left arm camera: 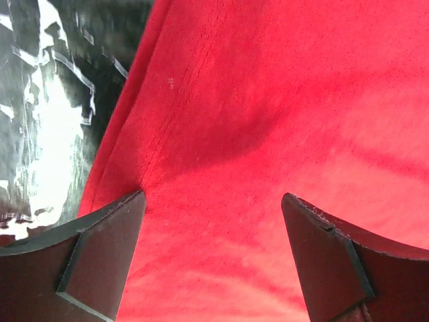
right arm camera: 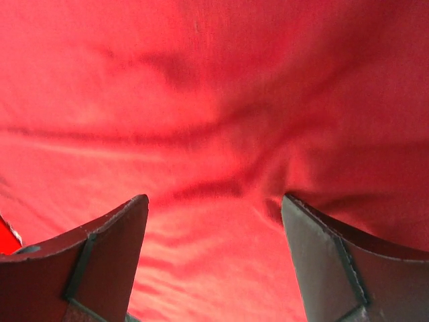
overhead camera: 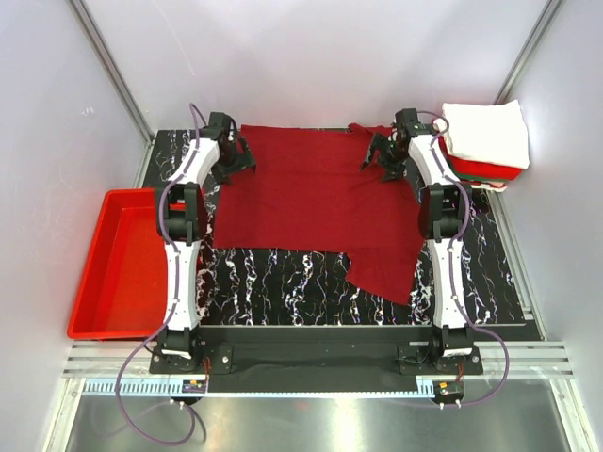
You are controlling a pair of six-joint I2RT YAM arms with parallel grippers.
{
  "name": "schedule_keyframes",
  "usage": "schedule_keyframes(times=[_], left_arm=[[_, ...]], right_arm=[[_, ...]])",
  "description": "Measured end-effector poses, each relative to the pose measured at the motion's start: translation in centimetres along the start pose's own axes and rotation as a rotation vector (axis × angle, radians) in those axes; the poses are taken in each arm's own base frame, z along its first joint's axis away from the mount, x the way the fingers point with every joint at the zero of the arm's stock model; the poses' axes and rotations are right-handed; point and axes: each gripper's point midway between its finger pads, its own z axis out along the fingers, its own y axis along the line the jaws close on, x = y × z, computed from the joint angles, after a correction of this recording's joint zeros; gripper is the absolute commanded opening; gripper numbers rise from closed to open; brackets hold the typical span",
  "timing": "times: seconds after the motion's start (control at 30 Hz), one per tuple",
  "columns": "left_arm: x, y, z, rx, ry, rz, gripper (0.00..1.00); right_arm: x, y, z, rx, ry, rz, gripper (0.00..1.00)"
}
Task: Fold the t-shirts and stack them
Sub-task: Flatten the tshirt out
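Observation:
A dark maroon-red t-shirt (overhead camera: 311, 198) lies spread flat on the black marbled table (overhead camera: 283, 282), with one corner hanging toward the front right. My left gripper (overhead camera: 240, 160) is open at the shirt's far left edge. In the left wrist view its fingertips (left arm camera: 127, 215) straddle bare cloth (left arm camera: 268, 100) just inside the hem. My right gripper (overhead camera: 377, 158) is open at the far right part of the shirt. In the right wrist view its jaws stand wide over wrinkled fabric (right arm camera: 214, 80). A stack of folded t-shirts sits at the back right, white (overhead camera: 485, 132) on top of red (overhead camera: 490, 171).
A rigid red plastic tray (overhead camera: 122, 264) rests on the table's left side. Grey enclosure walls close in the back and both sides. Bare marbled table (left arm camera: 40, 121) shows left of the shirt's hem.

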Motion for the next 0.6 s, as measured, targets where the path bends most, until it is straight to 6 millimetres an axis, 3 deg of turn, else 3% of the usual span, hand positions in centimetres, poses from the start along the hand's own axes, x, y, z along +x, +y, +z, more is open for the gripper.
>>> schedule_keyframes(times=[0.1,0.2,0.33,0.47,0.53,0.6], left_arm=[[1.7,0.4,-1.3,0.013,0.036,0.005,0.91],[3.7,0.1,-4.4,0.026,0.070,0.014,0.91],[5.3,-0.5,-10.8,0.068,0.025,0.038,0.91],[8.2,0.0,-17.3,0.123,-0.061,0.063,0.92],[10.3,1.1,-19.0,0.126,-0.065,0.066,0.92],[12.7,2.5,-19.2,0.118,-0.053,0.065,0.91]], right_arm=[[1.6,-0.1,-1.1,-0.005,0.029,0.001,0.88],[4.5,-0.3,-4.5,0.018,0.063,0.014,0.88],[7.6,-0.1,-11.7,0.051,-0.011,0.001,0.89],[13.4,-1.1,-19.4,0.080,-0.119,0.037,0.88],[16.6,-2.4,-20.7,0.087,-0.142,0.076,0.87],[20.6,-4.7,-20.0,0.126,-0.103,0.137,0.86]])
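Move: My left hand sits low on the t-shirt. Its near hem corner lies about 28 cm back and 5 cm left, with the far hem corner some 14 cm ahead and 2 cm left, and the red bin's middle about 32 cm back, 25 cm left. My right hand has the near sleeve roughly 35 cm back and 3 cm left, the bunched far sleeve 10 cm straight ahead, and the folded stack some 32 cm right, 6 cm ahead. I lift both open hands off the far part of the t-shirt and swing them back over it towards its near side. My left travels about 20 cm back towards the near hem corner, ending some 12 cm higher; my right goes faster, about 27 cm back and slightly right towards the near sleeve, arcing up and already dipping again, turning some 10 degrees clockwise. Fingers stay wide open. ##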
